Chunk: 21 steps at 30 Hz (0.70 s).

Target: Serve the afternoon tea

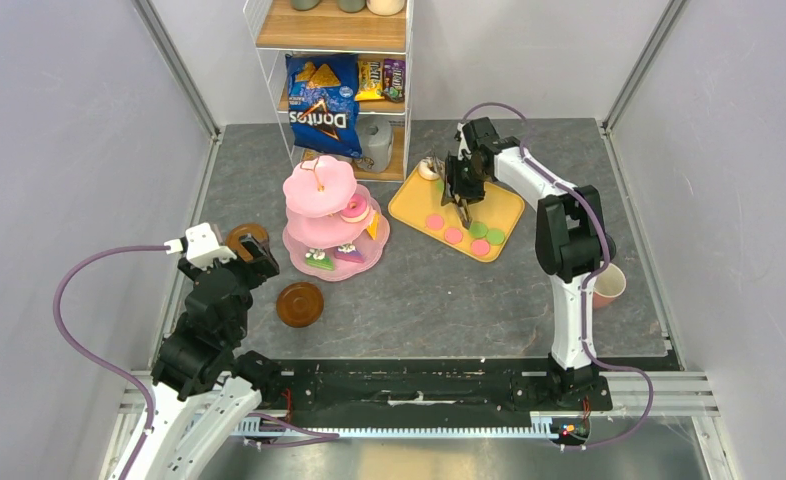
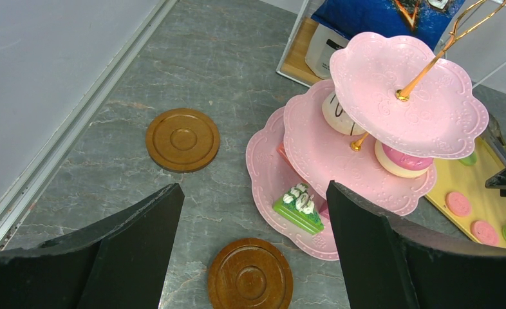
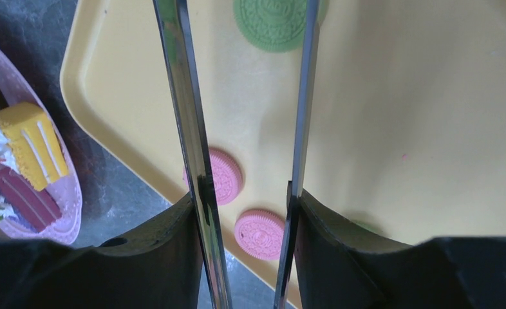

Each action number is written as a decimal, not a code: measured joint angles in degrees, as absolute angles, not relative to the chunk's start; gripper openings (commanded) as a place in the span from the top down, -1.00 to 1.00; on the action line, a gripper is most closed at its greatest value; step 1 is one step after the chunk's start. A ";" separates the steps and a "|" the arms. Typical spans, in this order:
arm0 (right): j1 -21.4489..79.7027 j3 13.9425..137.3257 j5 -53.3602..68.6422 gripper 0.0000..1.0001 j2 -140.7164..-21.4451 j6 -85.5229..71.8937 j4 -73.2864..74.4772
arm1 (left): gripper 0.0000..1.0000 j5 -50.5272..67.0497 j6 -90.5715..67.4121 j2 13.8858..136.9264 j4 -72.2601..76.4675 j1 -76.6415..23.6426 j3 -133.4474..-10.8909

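The pink three-tier stand holds cake slices and donuts; its top tier is bare. My right gripper is shut on the metal tongs, whose arms stand apart over the yellow tray. Pink macarons and green macarons lie on the tray. My left gripper is open and empty, above one brown saucer; the other saucer lies further right. The pink mug stands beside the right arm. The dark-green mug is out of view.
A wire shelf at the back holds the blue Doritos bag and other snacks. A white pastry sits at the tray's far corner. Grey walls with metal rails enclose the table on the left and right.
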State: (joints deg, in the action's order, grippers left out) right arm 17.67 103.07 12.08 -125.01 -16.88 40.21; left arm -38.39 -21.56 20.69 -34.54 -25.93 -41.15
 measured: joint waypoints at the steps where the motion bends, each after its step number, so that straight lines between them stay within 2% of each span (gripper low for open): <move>1: 17.67 103.07 12.47 -0.08 -125.01 -16.86 40.77 | -0.80 -38.41 -21.56 20.69 -34.52 -25.93 -41.15; 14: 17.72 100.40 14.59 0.00 -120.95 -14.94 48.10 | -0.80 -38.39 -21.56 20.69 -34.52 -25.93 -41.15; 21: 17.72 100.40 13.45 -0.03 -119.35 -13.98 50.15 | -0.80 -38.37 -21.56 20.69 -34.52 -25.93 -41.15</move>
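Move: The right hand holds the tongs over the tray, and the donut left at the tray's far corner lies about 9 cm ahead of this hand, 4 cm to its left and 5 cm below. On the tray, some 6 cm below the hand, a green cookie is 5 cm ahead and 2 cm left, and the nearest pink cookie is 3 cm back and 3 cm left. From the idle left hand the donut is roughly 33 cm ahead, 33 cm right and 25 cm lower. With the tongs still in its fingers, the right hand draws back about 5 cm over the tray towards the two pink cookies, away from the donut, going nearly level at first and then rising some 2 cm as it eases slightly right. Meanwhile the wrist tips the fingers a little further down, about 5 degrees, and the tongs' two blades come closer together while staying apart; whether their tips touch the donut can't be made out. ##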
